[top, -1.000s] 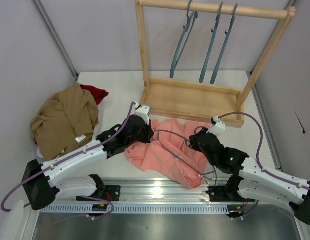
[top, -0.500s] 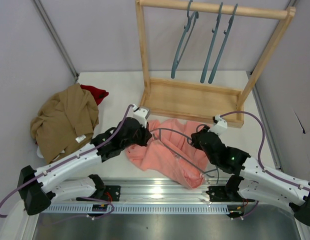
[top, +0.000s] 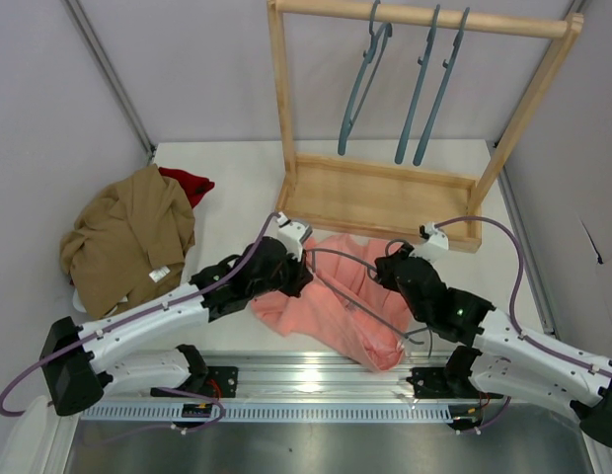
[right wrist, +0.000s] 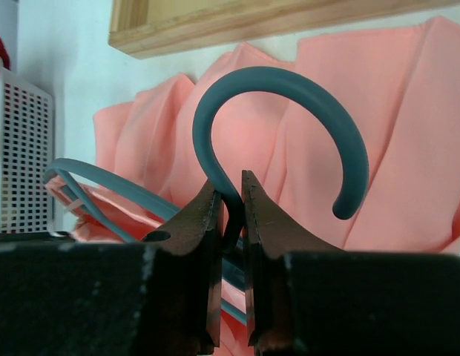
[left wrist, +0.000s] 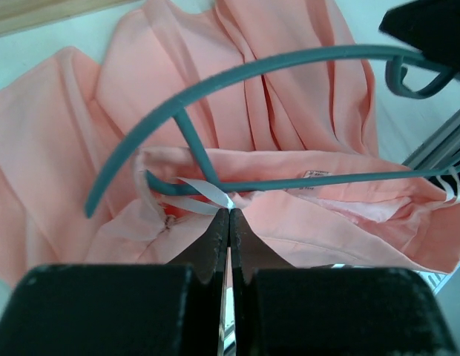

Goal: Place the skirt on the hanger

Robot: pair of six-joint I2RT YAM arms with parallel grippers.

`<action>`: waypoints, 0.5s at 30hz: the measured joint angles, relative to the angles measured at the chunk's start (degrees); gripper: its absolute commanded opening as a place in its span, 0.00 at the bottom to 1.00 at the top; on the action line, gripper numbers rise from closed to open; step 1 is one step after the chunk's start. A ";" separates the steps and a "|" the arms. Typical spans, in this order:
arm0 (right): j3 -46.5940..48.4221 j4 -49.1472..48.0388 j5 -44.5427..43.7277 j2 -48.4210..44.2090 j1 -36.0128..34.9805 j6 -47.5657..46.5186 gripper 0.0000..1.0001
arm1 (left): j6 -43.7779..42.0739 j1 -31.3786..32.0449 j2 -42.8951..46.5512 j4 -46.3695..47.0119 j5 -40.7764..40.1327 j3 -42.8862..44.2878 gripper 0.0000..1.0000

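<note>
The salmon-pink skirt (top: pixel 286 308) lies crumpled on the table between my two arms. A teal hanger (left wrist: pixel 252 70) lies over it, its lower bar running along the skirt's open waistband by the white label (left wrist: pixel 316 173). My left gripper (top: pixel 296 269) is shut, its tips (left wrist: pixel 230 213) pinching a white ribbon loop at the skirt's waistband. My right gripper (top: pixel 389 273) is shut on the hanger just below its hook (right wrist: pixel 289 81), jaws (right wrist: pixel 231 194) tight round the teal neck. The skirt also fills the right wrist view (right wrist: pixel 408 126).
A wooden rack (top: pixel 385 202) stands at the back with three more teal hangers (top: pixel 417 89) on its rail. A tan-brown garment (top: pixel 128 237) and a dark red one (top: pixel 190 184) lie at the left. The metal rail (top: pixel 316 380) runs along the near edge.
My left gripper has shifted right and slightly nearer over the skirt, keeping hold of the waistband. The right gripper has stayed almost still on the hanger. The rack hangers sway slightly.
</note>
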State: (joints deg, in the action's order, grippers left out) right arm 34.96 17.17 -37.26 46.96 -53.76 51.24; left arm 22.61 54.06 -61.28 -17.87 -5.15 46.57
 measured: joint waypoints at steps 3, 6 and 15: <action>0.00 -1.81 -0.04 -1.36 0.00 -1.14 0.00 | 0.70 0.74 -1.88 0.98 0.07 -0.48 0.04; 0.00 -2.99 -0.63 -4.26 0.00 -2.10 0.00 | 1.40 0.79 -2.03 1.38 0.35 -1.29 0.06; -0.24 -8.90 -0.59 -9.97 -0.02 -8.57 0.00 | 1.92 0.90 0.83 2.40 -0.76 -1.60 0.32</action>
State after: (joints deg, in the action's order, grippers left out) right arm 34.72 8.27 -37.85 36.99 -53.78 42.68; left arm 24.53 54.96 -60.45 -15.46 -5.91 44.97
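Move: The left hand still pinches the skirt's white ribbon loop, already around the hanger's lower bar; that bar's left end is about 4 cm ahead and 2 cm left of the fingers, roughly level. The waistband label lies some 4 cm back, 8 cm right and 5 cm lower. The right hand grips the hanger's neck: the ribbon loop is about 14 cm left and 2 cm back, the hook's bend 4 cm ahead and 3 cm right, slightly above, and the rack's front board 8 cm straight ahead and lower. The right hand keeps its pinch on the hanger's neck and lifts it almost straight up by about 7 cm, the fingers tipping upward some 15 degrees as they rise. Meanwhile the left hand, beside the bar's end, dips about 1.5 cm and comes back up to its starting height, its fingers opening part way on the way back to let go of the ribbon loop. ##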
